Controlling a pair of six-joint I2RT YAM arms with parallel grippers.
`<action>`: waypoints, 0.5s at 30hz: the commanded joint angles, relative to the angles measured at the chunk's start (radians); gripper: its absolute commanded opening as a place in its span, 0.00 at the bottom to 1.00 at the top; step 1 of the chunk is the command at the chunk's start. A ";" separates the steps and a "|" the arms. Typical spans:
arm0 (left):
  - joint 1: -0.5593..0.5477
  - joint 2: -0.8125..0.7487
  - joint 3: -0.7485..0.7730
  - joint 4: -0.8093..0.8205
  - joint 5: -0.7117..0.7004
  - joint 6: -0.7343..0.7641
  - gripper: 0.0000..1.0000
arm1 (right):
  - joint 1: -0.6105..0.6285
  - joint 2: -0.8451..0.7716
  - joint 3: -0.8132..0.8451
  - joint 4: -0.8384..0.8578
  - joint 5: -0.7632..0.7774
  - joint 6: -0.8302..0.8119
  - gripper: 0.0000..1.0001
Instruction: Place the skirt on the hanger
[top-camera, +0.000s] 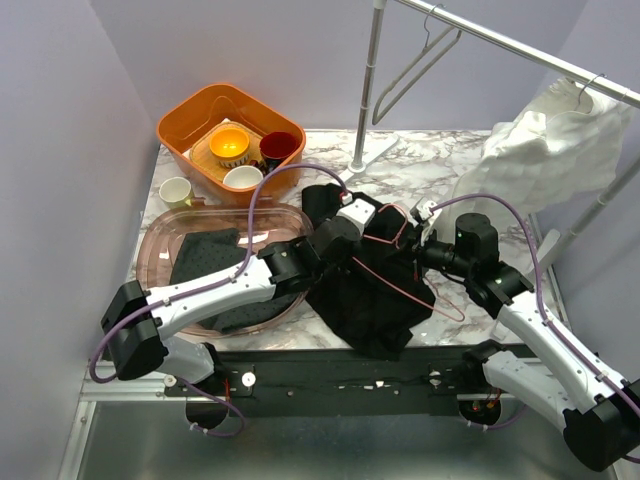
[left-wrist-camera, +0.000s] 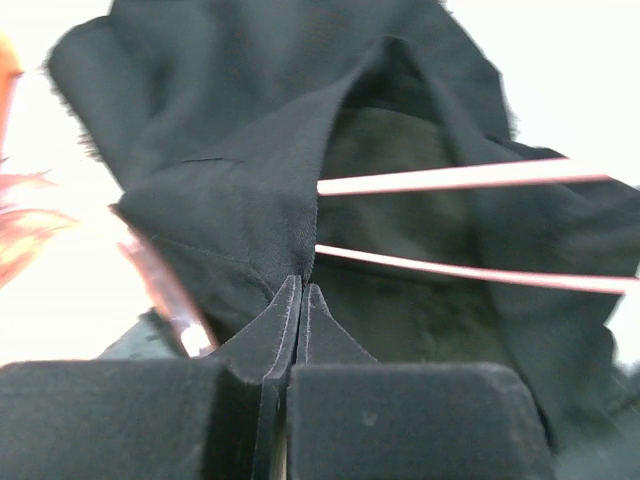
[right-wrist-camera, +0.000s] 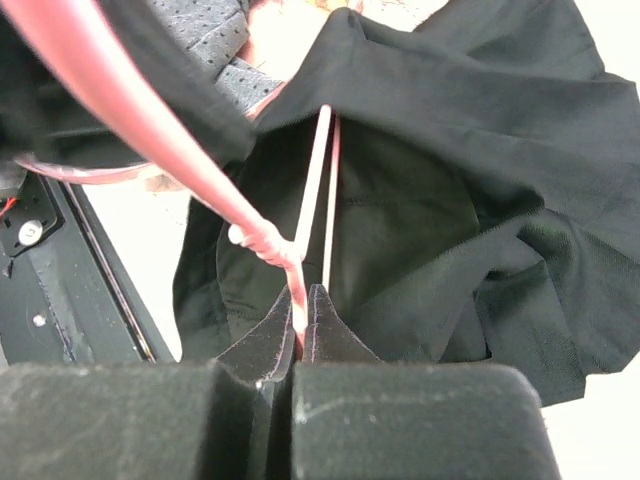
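The black skirt (top-camera: 372, 295) lies bunched at the middle of the marble table, its hem over the front edge. A thin pink wire hanger (top-camera: 408, 290) runs across it, part of it inside the fabric. My left gripper (top-camera: 345, 210) is shut on the skirt's waistband (left-wrist-camera: 290, 215), holding it open; two pink hanger wires (left-wrist-camera: 450, 178) pass inside. My right gripper (top-camera: 428, 235) is shut on the hanger (right-wrist-camera: 300, 285) near its twisted neck, just above the skirt (right-wrist-camera: 480, 200).
A pink tray (top-camera: 160, 250) with a dark cloth (top-camera: 205, 262) sits at the left. An orange bin (top-camera: 185, 115) with bowls stands behind it, a pale cup (top-camera: 175, 191) beside it. A rail (top-camera: 520, 45) with a grey hanger (top-camera: 415, 65) and white garment (top-camera: 555, 140) is at back right.
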 joint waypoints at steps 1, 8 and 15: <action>-0.004 -0.087 0.064 0.044 0.341 -0.009 0.00 | 0.003 -0.007 0.024 0.067 0.021 -0.002 0.01; -0.004 -0.107 0.085 -0.002 0.481 0.031 0.03 | 0.003 -0.096 0.026 0.058 0.007 -0.045 0.01; 0.016 -0.168 0.169 -0.184 0.506 0.383 0.83 | 0.003 -0.099 0.030 0.052 -0.088 -0.097 0.01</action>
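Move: The pink hanger's neck, pinched in the right fingers, lies about 10 cm to the right of the left hand, level with it in reach and height. The left fingers are already shut on the black skirt's waistband, some 9 cm to the left of the right hand. From the left hand, the hanger's free end is roughly 22 cm right, 13 cm back and 4 cm lower; the clear tray's middle is about 26 cm left, 3 cm back and 14 cm below. The black skirt's waistband, with the hanger's far end already inside it, is drawn back and up over the hanger by the left hand, which goes about 6.5 cm each way and less to the right, turning some 25 degrees clockwise. As the left hand slows, its fingers open about two-thirds and let go of the cloth; late on, the right hand lifts the hanger about 3 cm, its pinch on the neck kept. ##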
